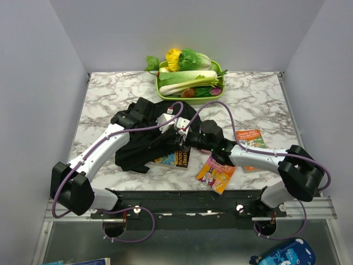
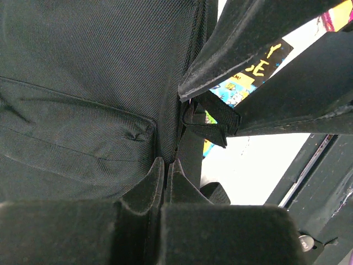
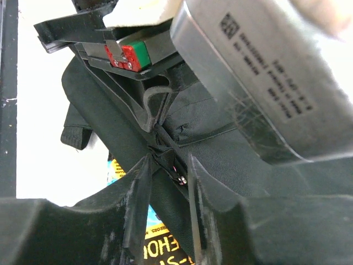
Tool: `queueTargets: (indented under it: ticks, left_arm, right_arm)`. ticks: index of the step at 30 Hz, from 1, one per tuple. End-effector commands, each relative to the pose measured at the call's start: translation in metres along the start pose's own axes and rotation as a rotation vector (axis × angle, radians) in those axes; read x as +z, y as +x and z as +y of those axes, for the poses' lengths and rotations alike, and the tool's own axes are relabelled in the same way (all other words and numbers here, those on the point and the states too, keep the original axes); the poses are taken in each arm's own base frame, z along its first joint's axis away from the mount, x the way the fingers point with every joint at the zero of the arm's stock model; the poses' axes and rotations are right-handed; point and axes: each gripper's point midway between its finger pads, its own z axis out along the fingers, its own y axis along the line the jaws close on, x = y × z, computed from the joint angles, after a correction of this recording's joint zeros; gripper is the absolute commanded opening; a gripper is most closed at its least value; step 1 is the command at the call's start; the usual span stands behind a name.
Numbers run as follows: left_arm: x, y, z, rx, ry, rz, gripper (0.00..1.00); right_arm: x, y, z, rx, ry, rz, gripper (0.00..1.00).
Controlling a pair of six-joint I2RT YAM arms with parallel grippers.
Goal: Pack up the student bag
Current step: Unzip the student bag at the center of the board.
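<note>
The student bag (image 1: 140,141), black and soft, lies crumpled at the table's middle. It fills about the left half of the left wrist view (image 2: 83,83). My left gripper (image 1: 178,126) is at the bag's right edge. In its wrist view the gripper (image 2: 165,164) is shut on a fold of bag fabric. My right gripper (image 1: 186,138) is close beside it. In its wrist view the gripper (image 3: 170,165) is open, with a bag strap (image 3: 176,204) running between the fingers. A black book with yellow letters (image 1: 175,159) lies partly under the bag and also shows in the right wrist view (image 3: 160,251).
A pink and orange book (image 1: 216,174) lies near the front edge. An orange book (image 1: 249,138) lies right of it, partly under my right arm. A green tray (image 1: 219,72) of vegetables stands at the back. A blue pencil case (image 1: 284,255) lies below the table's front right.
</note>
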Motion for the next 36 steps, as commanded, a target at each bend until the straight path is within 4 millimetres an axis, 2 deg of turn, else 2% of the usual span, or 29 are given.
queueTargets:
  ticks: [1,3,6,7,10,16,19,24,27,32,36]
  left_arm:
    - [-0.005,-0.002,0.001,-0.008,-0.018,-0.016,0.0]
    - [-0.005,0.0,0.001,-0.011,-0.017,-0.014,0.0]
    - [-0.005,0.0,0.001,-0.01,-0.02,-0.013,0.0]
    - [-0.005,0.001,0.001,-0.011,-0.02,-0.012,0.0]
    - [-0.006,0.003,0.0,-0.009,-0.021,-0.01,0.0]
    - [-0.008,0.005,0.001,-0.008,-0.025,-0.006,0.0]
    - [-0.01,0.007,0.001,-0.003,-0.029,0.001,0.0]
    - [-0.016,0.014,0.001,0.022,-0.048,0.021,0.0]
    - [-0.02,0.018,0.001,0.039,-0.06,0.034,0.0]
    - [-0.028,0.033,-0.002,0.093,-0.067,0.077,0.0]
    - [-0.036,0.054,-0.004,0.146,-0.087,0.135,0.0]
  right_arm:
    - [0.006,-0.004,0.005,0.013,-0.027,-0.003,0.36]
    - [0.007,-0.005,0.002,0.018,-0.014,-0.007,0.31]
    - [0.006,-0.005,-0.001,0.018,0.006,-0.005,0.19]
    - [0.006,-0.005,-0.002,0.02,0.012,-0.003,0.12]
    - [0.002,-0.004,-0.007,0.021,0.042,0.002,0.01]
    - [-0.006,-0.004,-0.013,0.029,0.1,0.005,0.01]
    - [-0.013,-0.003,-0.027,0.037,0.189,0.019,0.01]
    - [-0.034,0.012,-0.065,0.052,0.43,0.088,0.01]
    - [-0.044,0.019,-0.08,0.074,0.517,0.112,0.01]
    - [-0.062,0.02,-0.108,0.106,0.689,0.13,0.01]
    - [-0.075,0.017,-0.128,0.107,0.794,0.136,0.01]
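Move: The right fingers, part open and pointing left, already straddle the zip pull, which lies practically at the hand point. From the right hand, the storey house book is roughly 7 cm back, 2 cm right and 14 cm below; the pencil case some 12 cm right, 2 cm back, equally low; the vegetable basket about 26 cm ahead, 8 cm right and 12 cm down. From the left hand the pull is about 4 cm right, 1 cm back and 2 cm up. Shut the right fingers on the zip pull, then drag the pull along the zip, forward and right in equal parts, about 10 cm in all towards the bag's far right corner, swinging the wrist some 35 degrees clockwise. Keep the left pinch on the bag's edge and ease that hand about 2 cm left as the pull runs. ##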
